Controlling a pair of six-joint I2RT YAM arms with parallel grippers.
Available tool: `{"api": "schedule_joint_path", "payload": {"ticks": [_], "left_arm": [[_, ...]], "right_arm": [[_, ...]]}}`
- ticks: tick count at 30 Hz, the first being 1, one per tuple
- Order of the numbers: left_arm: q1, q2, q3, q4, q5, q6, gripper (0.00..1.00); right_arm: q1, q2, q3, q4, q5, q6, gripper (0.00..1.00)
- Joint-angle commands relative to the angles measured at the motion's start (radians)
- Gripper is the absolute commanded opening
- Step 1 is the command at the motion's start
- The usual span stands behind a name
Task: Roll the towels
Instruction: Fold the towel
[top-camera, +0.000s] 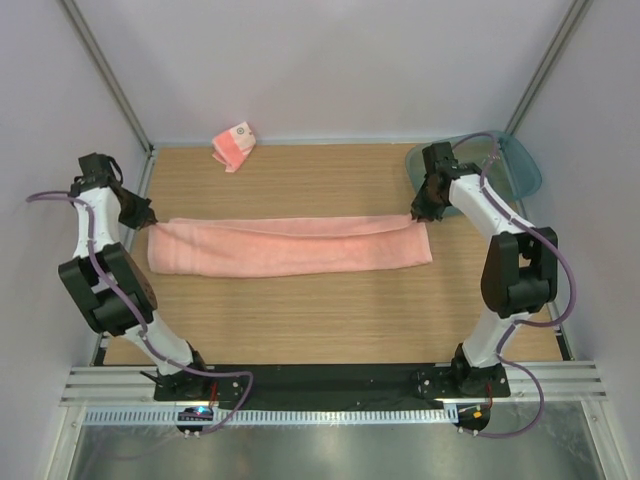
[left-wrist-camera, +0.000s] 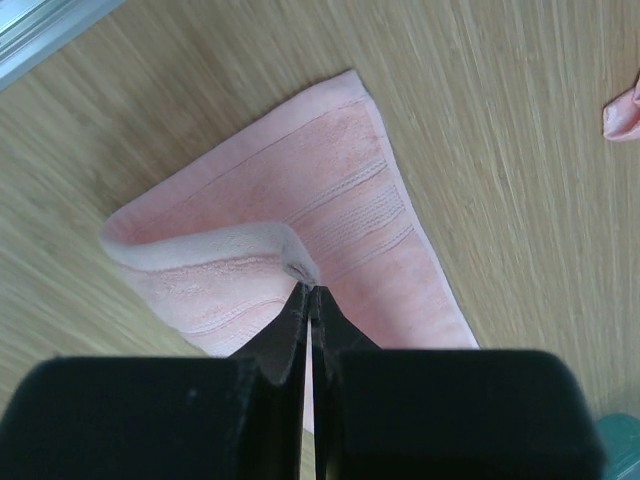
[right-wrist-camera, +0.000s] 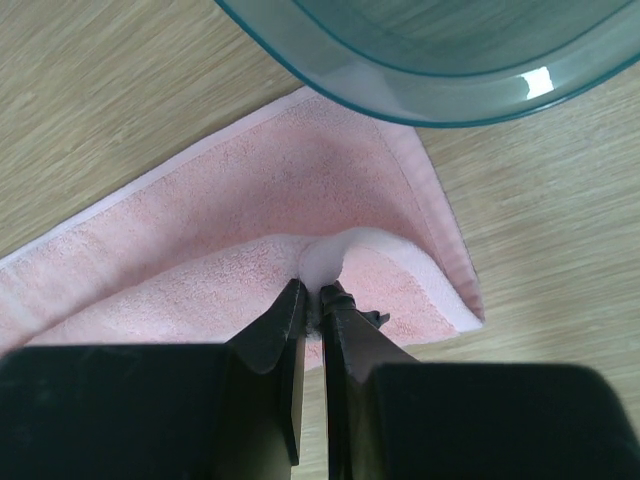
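Note:
The large plain pink towel lies stretched in a long band across the table, folded lengthwise. My left gripper is shut on the folded edge at its left end; the fingertips pinch a small bunch of cloth. At the right end, my right gripper is shut on the folded edge, with a tuft of towel between its fingertips. The smaller striped towel lies crumpled at the table's far edge, apart from both grippers; a corner of it shows in the left wrist view.
A teal translucent bowl sits at the far right corner, just beyond the right gripper and close over the towel's end. The wooden table has metal frame posts at its far corners.

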Motion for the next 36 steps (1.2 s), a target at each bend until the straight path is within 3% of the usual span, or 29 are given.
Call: {"api": "schedule_joint_path", "payload": {"ticks": [1,17,20,21,23,24,25,27,31,36], "left_arm": [[-0.027,0.063,0.086,-0.021,-0.032,0.032,0.0],[-0.071,0.387,0.387,-0.162,-0.065,0.09,0.0],[-0.082,0.413,0.418,-0.17,-0.043,0.112,0.06],[-0.082,0.41,0.415,-0.161,-0.032,0.113,0.13],[-0.091,0.401,0.403,-0.137,0.0,0.115,0.22],[-0.097,0.389,0.403,-0.134,0.001,0.124,0.32],[-0.104,0.384,0.404,-0.135,-0.011,0.127,0.36],[-0.114,0.363,0.399,-0.135,-0.031,0.133,0.41],[-0.122,0.297,0.375,-0.152,-0.074,0.146,0.44],[-0.139,0.139,0.236,-0.158,-0.187,0.118,0.43]], "right_arm": [[-0.012,0.015,0.059,0.008,0.007,-0.022,0.01],[-0.037,0.165,0.164,0.008,-0.003,-0.007,0.02],[-0.037,0.187,0.201,-0.004,0.001,-0.004,0.21],[-0.035,0.184,0.211,-0.005,0.007,-0.001,0.39],[-0.034,0.163,0.216,-0.004,0.019,0.002,0.56],[-0.029,0.153,0.216,0.008,0.032,0.002,0.74],[-0.024,0.143,0.219,0.008,0.039,0.002,0.8],[-0.009,0.117,0.245,-0.016,0.073,-0.004,0.87],[0.023,0.048,0.245,-0.038,0.131,-0.028,0.88],[0.129,-0.107,0.041,0.114,0.11,-0.07,0.83]]}}
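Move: The left gripper still pinches one end of the towel's near long edge; the towel's far left corner lies about 6 cm ahead, 2 cm to its right and 7 cm below. The right gripper holds the other end, with the far right corner roughly 3 cm ahead, 2 cm to its right and 4 cm down. The green bin's middle is some 11 cm ahead and 13 cm right of the right hand. A small folded towel sits about 19 cm ahead and 17 cm right of the left hand. Lay the held edge down along the towel's far edge: bring the left gripper forward and down, about 6 cm each, tipping its fingers some 10 degrees nearer vertical and turning slightly clockwise, while the right gripper goes roughly 4 cm forward and 3 cm down. Open both, the right one wide and the left about halfway, then lift clear and slightly back, the right higher. ##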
